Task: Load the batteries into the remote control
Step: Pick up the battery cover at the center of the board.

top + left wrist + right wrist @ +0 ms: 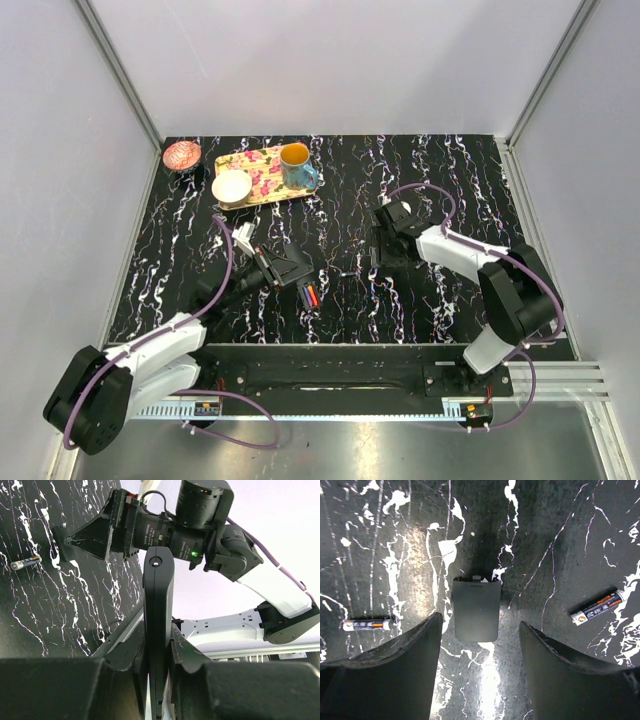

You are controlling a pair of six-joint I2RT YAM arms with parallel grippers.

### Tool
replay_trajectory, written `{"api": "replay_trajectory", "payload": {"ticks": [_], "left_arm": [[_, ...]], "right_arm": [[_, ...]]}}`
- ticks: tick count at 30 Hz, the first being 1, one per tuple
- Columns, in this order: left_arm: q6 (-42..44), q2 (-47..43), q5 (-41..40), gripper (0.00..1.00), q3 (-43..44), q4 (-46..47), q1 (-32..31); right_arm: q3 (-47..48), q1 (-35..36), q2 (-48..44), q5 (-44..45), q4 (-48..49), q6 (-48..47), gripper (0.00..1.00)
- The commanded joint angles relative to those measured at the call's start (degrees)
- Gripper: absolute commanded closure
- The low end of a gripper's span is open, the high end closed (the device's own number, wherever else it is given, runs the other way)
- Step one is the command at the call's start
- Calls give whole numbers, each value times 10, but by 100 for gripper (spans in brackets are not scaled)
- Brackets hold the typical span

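My left gripper (159, 645) is shut on the remote control (159, 595), a black slab seen edge-on between the jaws. From above, the left gripper (272, 266) holds the remote control (294, 268) just over the table, left of centre. Two batteries (312, 296) lie in the remote's battery bay. My right gripper (480, 622) hangs open over a small flat black cover (476, 609) that lies on the table. One battery (367, 625) lies to its left and another battery (597, 607) to its right. The right gripper (381, 254) sits right of centre.
A floral yellow tray (262, 185) at the back left carries a blue mug (296, 165) and a white bowl (231, 186). A pink bowl (182, 155) stands in the back left corner. Grey walls enclose the black marbled table (440, 190).
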Motion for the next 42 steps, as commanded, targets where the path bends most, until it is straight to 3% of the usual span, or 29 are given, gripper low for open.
{"api": "replay_trajectory", "payload": {"ticks": [1,17,27,34,42], "left_arm": [[-7,3,16,100,-3,54,5],[-10,18,22,100,-4,68,6],[-7,23,23,100,2,66,6],[-7,41,24,100,12,71,6],[-16,113,11,100,56,109,6]], "right_arm": [[19,-1,15,-4,18,-18,30],[6,-2,57,-17,32,-27,39],[-2,-2,55,-17,20,-17,56],[-1,-2,41,-26,5,-6,75],[53,-1,-108,-78,-133,6,92]]}}
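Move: The battery cover lies flat between the right hand's open fingers, straight below, some 3 cm down. At that same depth, one loose battery is about 9 cm to the right hand's left and 2 cm back, another about 10 cm to its right, level with it. From the left hand, which still holds the remote, the cover is roughly 24 cm to the right, 8 cm ahead and 17 cm below. The right hand sinks about 2.5 cm, pinches the battery cover's side edges, then lifts and draws back 2 cm. ##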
